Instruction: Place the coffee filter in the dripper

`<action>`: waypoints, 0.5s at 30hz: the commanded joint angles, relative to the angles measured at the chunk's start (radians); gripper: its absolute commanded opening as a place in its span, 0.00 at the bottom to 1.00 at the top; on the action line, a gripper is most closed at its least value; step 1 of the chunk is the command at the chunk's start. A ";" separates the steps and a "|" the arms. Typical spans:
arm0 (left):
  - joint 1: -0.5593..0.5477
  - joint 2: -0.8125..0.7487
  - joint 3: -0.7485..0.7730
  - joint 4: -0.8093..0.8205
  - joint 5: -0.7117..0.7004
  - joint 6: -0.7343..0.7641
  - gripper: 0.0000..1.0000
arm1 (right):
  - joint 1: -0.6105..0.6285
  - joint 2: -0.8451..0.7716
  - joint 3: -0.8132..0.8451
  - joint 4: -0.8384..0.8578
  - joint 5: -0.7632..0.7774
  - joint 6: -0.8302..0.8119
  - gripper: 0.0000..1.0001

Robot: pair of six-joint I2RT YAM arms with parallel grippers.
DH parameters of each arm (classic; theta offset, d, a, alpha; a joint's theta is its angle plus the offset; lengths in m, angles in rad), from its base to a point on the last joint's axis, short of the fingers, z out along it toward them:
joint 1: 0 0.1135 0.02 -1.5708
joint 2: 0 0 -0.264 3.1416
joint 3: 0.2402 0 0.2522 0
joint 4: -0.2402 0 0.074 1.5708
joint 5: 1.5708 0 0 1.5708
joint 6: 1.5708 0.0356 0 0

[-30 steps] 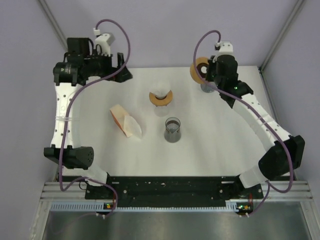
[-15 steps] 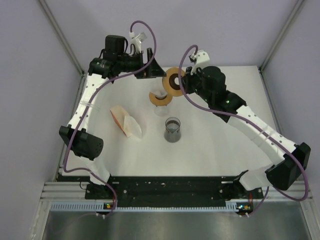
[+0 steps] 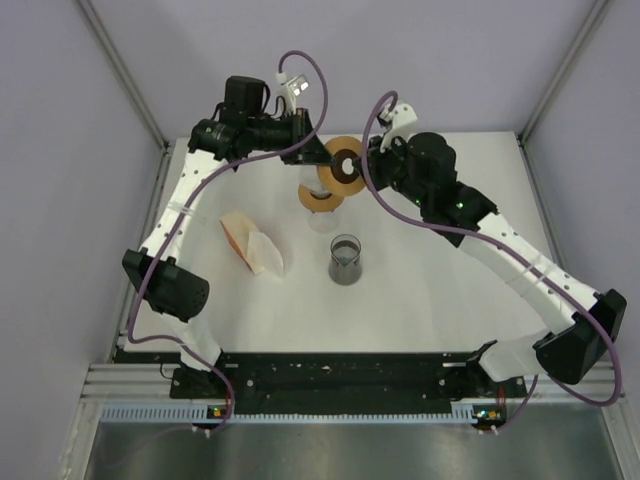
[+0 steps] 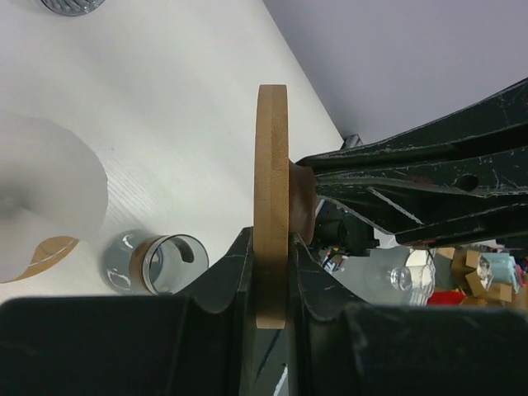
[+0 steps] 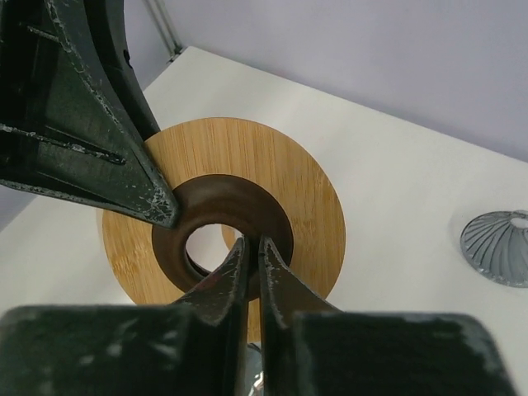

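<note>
A round wooden disc (image 3: 344, 166) with a dark centre ring hangs in the air, held by both arms. My right gripper (image 5: 253, 256) is shut on the dark inner ring (image 5: 247, 206). My left gripper (image 4: 271, 247) is shut on the disc's rim (image 4: 271, 165), one finger on each face. Just below the disc a white cone (image 3: 322, 182) sits in a wooden ring (image 3: 322, 197); this looks like the dripper. The beige paper coffee filters (image 3: 252, 243) lie in a stack on the table to the left, untouched.
A dark glass beaker (image 3: 345, 259) stands in front of the white cone. A grey ribbed cone (image 5: 495, 246) lies on the table at the back right. Pale lavender walls close in the white table (image 3: 420, 300) on three sides.
The right arm carried the wooden disc left from the back right to above the white cone. The left arm swung right to meet it, and its open gripper closed on the disc's rim.
</note>
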 commanded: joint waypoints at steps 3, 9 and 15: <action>-0.014 -0.050 0.136 -0.191 -0.195 0.315 0.00 | -0.024 -0.024 0.136 -0.089 -0.197 -0.015 0.43; -0.267 -0.168 0.122 -0.293 -0.837 0.974 0.00 | -0.130 -0.072 0.202 -0.219 -0.309 0.057 0.70; -0.513 -0.339 -0.260 -0.118 -1.295 1.409 0.00 | -0.139 -0.077 0.253 -0.308 -0.387 0.034 0.89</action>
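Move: The wooden ring is held by both hands: its middle lies about 4 cm to the right of the left hand and 1 cm below, and 2 cm to the right hand's left at its height. From the left hand, the dripper with the filter in it stands some 8 cm ahead, 3 cm left; the open glass about 6 cm back, 3 cm right. Both are about 30 cm down. The filter packet lies level, 22 cm left, 35 cm below. The wooden ring passes fully to the left hand: the right fingers, shut on it at first, open nearly wide and come free, the hand rising about 5 cm while easing right and back. The left keeps its pinch on the rim, draws some 3 cm left, then swings back about 5 cm and slightly right, the wrist rolling some 70 degrees with its fingertips turning more forward and down. ##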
